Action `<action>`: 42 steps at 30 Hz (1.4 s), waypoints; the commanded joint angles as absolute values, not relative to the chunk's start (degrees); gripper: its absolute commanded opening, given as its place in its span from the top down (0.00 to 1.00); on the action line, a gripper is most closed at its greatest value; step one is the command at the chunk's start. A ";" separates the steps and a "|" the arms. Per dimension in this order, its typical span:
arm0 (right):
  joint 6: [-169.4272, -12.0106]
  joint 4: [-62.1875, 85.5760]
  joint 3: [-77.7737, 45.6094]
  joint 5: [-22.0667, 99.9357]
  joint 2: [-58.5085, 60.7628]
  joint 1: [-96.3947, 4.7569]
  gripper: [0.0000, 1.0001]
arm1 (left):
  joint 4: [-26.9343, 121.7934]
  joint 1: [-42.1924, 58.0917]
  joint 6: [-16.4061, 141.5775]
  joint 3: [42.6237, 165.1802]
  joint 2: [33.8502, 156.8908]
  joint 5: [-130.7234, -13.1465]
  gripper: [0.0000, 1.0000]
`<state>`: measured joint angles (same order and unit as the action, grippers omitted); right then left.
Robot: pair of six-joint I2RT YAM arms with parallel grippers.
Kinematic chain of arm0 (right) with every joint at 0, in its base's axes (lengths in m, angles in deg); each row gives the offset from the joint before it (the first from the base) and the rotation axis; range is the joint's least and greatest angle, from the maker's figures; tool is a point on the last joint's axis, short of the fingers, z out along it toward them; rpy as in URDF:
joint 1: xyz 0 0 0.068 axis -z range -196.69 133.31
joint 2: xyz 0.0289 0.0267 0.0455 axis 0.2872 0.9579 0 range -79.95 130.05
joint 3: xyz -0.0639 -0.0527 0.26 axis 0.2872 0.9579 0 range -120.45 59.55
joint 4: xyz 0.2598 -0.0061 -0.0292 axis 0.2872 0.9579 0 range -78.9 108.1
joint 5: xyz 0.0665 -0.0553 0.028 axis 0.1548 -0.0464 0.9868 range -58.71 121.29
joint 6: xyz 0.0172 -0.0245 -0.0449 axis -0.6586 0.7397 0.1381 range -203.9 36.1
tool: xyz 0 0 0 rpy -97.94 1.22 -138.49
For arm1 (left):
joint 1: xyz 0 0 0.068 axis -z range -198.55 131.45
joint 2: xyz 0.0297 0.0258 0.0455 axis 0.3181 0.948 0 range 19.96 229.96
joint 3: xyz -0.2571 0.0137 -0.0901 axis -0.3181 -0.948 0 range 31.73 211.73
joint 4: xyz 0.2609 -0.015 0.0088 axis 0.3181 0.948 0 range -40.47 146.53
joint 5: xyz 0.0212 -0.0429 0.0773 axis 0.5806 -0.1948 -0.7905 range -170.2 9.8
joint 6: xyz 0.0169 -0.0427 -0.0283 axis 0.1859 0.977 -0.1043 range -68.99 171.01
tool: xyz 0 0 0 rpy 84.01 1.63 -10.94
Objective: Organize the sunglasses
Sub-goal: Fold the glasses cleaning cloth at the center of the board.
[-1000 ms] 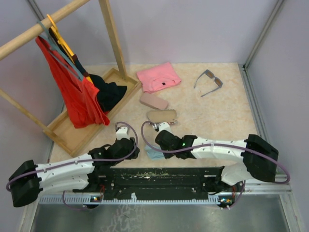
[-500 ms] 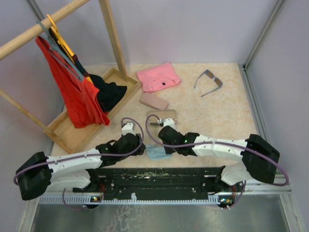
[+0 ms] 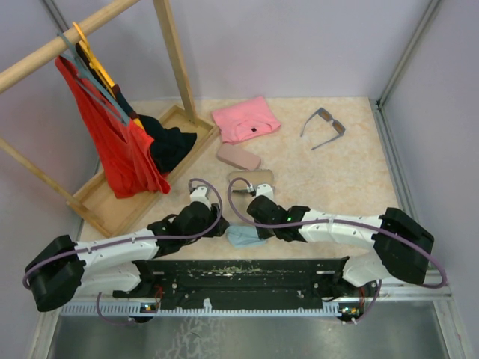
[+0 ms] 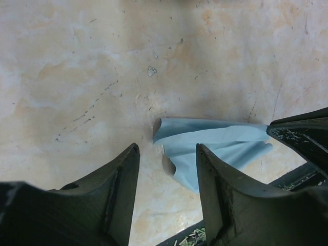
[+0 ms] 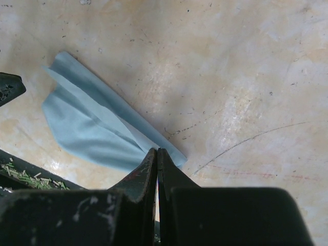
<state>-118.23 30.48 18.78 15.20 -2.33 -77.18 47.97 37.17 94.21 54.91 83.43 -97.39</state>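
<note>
Grey-blue sunglasses [image 3: 323,127] with dark lenses lie unfolded at the table's far right, well away from both arms. A light blue cloth [image 3: 243,238] lies crumpled near the front edge, between the two grippers. My right gripper [image 3: 253,226] is shut, and its tips [image 5: 157,150] pinch the cloth [image 5: 92,130] at one corner, where the folds converge. My left gripper [image 3: 218,224] is open. In the left wrist view its fingertips [image 4: 166,154] sit just short of the cloth's [image 4: 215,143] free left end, which curls up off the table.
A tan oblong case [image 3: 251,178] lies just beyond the grippers, and a pink case [image 3: 238,156] behind it. A folded pink garment [image 3: 245,118] lies further back. The wooden rack tray [image 3: 101,202] with hanging clothes [image 3: 112,142] fills the left. The black base rail [image 3: 247,273] borders the front.
My left arm has reached forward and right, up to the cloth, with its jaws a little wider. My right gripper has shifted slightly, and the cloth lies about where it was.
</note>
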 commanded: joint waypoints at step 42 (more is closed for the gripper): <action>-118.83 28.77 19.08 15.08 -5.09 -76.73 1.00 | 38.94 34.76 86.48 56.13 94.82 -87.21 0.78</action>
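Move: The cleaning cloth lies low under the left hand: its middle is about 7 cm to the right, 3 cm back and 4 cm below, while the left end of its fold is only some 2 cm right and 1 cm back. The open glasses case sits about 16 cm ahead and 8 cm right, the closed case some 26 cm ahead and 5 cm right. From the right hand, already at the cloth's other end, the cloth's middle is about 5 cm left and 1 cm back. The left fingertips come down onto the left end of the fold and narrow around it, about half the opening gone, not shut. The hand sinks some 3.5 cm first, then slides about 2 cm to its right, turning roughly 10 degrees clockwise; most of the closing follows with the hand nearly still. The right hand stays put, its shut fingertips still keeping the fold's right end. ##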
